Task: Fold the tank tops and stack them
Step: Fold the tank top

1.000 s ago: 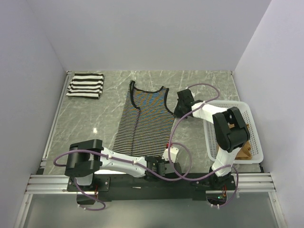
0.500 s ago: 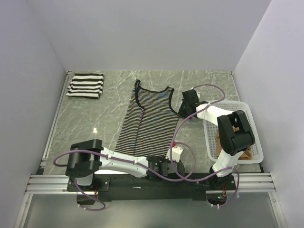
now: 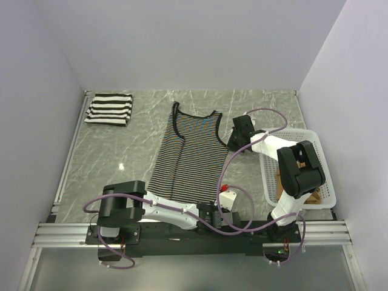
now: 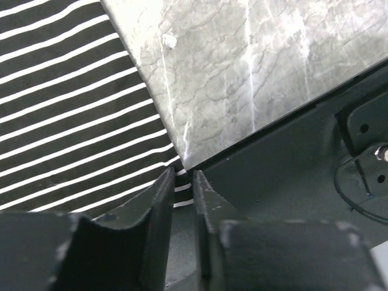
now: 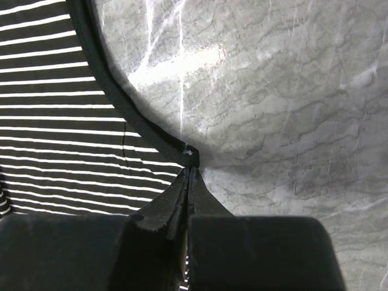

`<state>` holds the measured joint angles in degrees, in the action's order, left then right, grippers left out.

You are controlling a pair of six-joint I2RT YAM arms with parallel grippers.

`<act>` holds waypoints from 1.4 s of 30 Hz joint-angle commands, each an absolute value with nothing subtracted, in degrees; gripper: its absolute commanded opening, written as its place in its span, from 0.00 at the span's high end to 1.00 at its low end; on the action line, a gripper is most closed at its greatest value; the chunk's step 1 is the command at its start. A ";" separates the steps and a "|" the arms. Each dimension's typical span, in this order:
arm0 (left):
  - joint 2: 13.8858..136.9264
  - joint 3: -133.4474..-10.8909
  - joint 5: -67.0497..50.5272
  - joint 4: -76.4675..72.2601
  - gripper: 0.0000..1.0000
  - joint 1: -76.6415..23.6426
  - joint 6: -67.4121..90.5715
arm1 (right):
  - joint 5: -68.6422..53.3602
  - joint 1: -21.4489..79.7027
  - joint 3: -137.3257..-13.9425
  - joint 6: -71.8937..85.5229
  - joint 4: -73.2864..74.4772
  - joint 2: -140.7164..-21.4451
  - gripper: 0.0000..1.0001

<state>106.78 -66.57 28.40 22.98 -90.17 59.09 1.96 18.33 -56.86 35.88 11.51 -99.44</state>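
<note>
The thin-striped tank top [image 3: 191, 157] with dark trim lies flat mid-table, neckline far. My right gripper [image 3: 233, 143] is shut on its trim [image 5: 139, 127] at the right armhole corner, jaws pressed together [image 5: 189, 167]. My left gripper [image 3: 212, 209] sits low at the near right hem corner. Its jaws [image 4: 182, 177] stand a narrow gap apart, and the striped hem corner [image 4: 183, 185] lies between the tips. The wide-striped tank top [image 3: 109, 109] rests folded at the far left. The tan-brown one [image 3: 313, 195] lies in the basket.
A white lattice basket [image 3: 321, 145] stands at the right edge, right beside the right arm. Metal rails run along the near edge [image 3: 182, 230] and the left side [image 3: 70, 151]. Purple cables loop over both arms.
The thin-striped top was drawn slightly right, and now lies flat. The right gripper moved right with its armhole. The left arm swung right near the hem and its jaws parted.
</note>
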 commanded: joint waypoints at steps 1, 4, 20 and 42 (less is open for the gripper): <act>107.40 -68.29 30.24 23.99 0.77 -90.88 59.77 | 1.93 17.84 -56.16 34.89 10.19 -96.59 1.00; 107.40 -68.55 30.41 24.52 0.91 -91.14 59.94 | 2.02 17.58 -56.16 34.89 10.28 -96.33 1.00; 87.20 -53.18 34.63 13.45 0.99 -90.88 63.80 | 3.43 15.91 -58.00 32.26 15.20 -92.28 1.00; 61.88 -34.54 39.99 30.32 0.99 -89.03 84.37 | 8.35 30.67 -90.59 33.66 27.59 -114.25 1.00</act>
<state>63.64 -35.22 39.42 25.43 -89.06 80.82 5.34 29.65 -85.27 33.58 24.95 -112.03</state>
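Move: The loose right hem corner of the tank top sits right at the left fingertips, within about 1 cm; the edge of the already folded-in left flap runs some 14 cm to the left of that hand, about level with it. The right hand already holds the right underarm corner; the flap's armhole corner, where it is headed, lies about 15 cm to its left and 3 cm ahead, slightly below. The basket's middle is some 23 cm right of the right hand and 7 cm back. The left fingers pinch shut on the right hem corner, lift it about 6 cm and carry it some 13 cm left and a little forward, turning roughly 20 degrees counter-clockwise. The right hand keeps its pinch on the underarm corner, eases 2 cm right while rising, then swings left and forward over the garment towards the folded-in flap, dipping slightly at the end. ##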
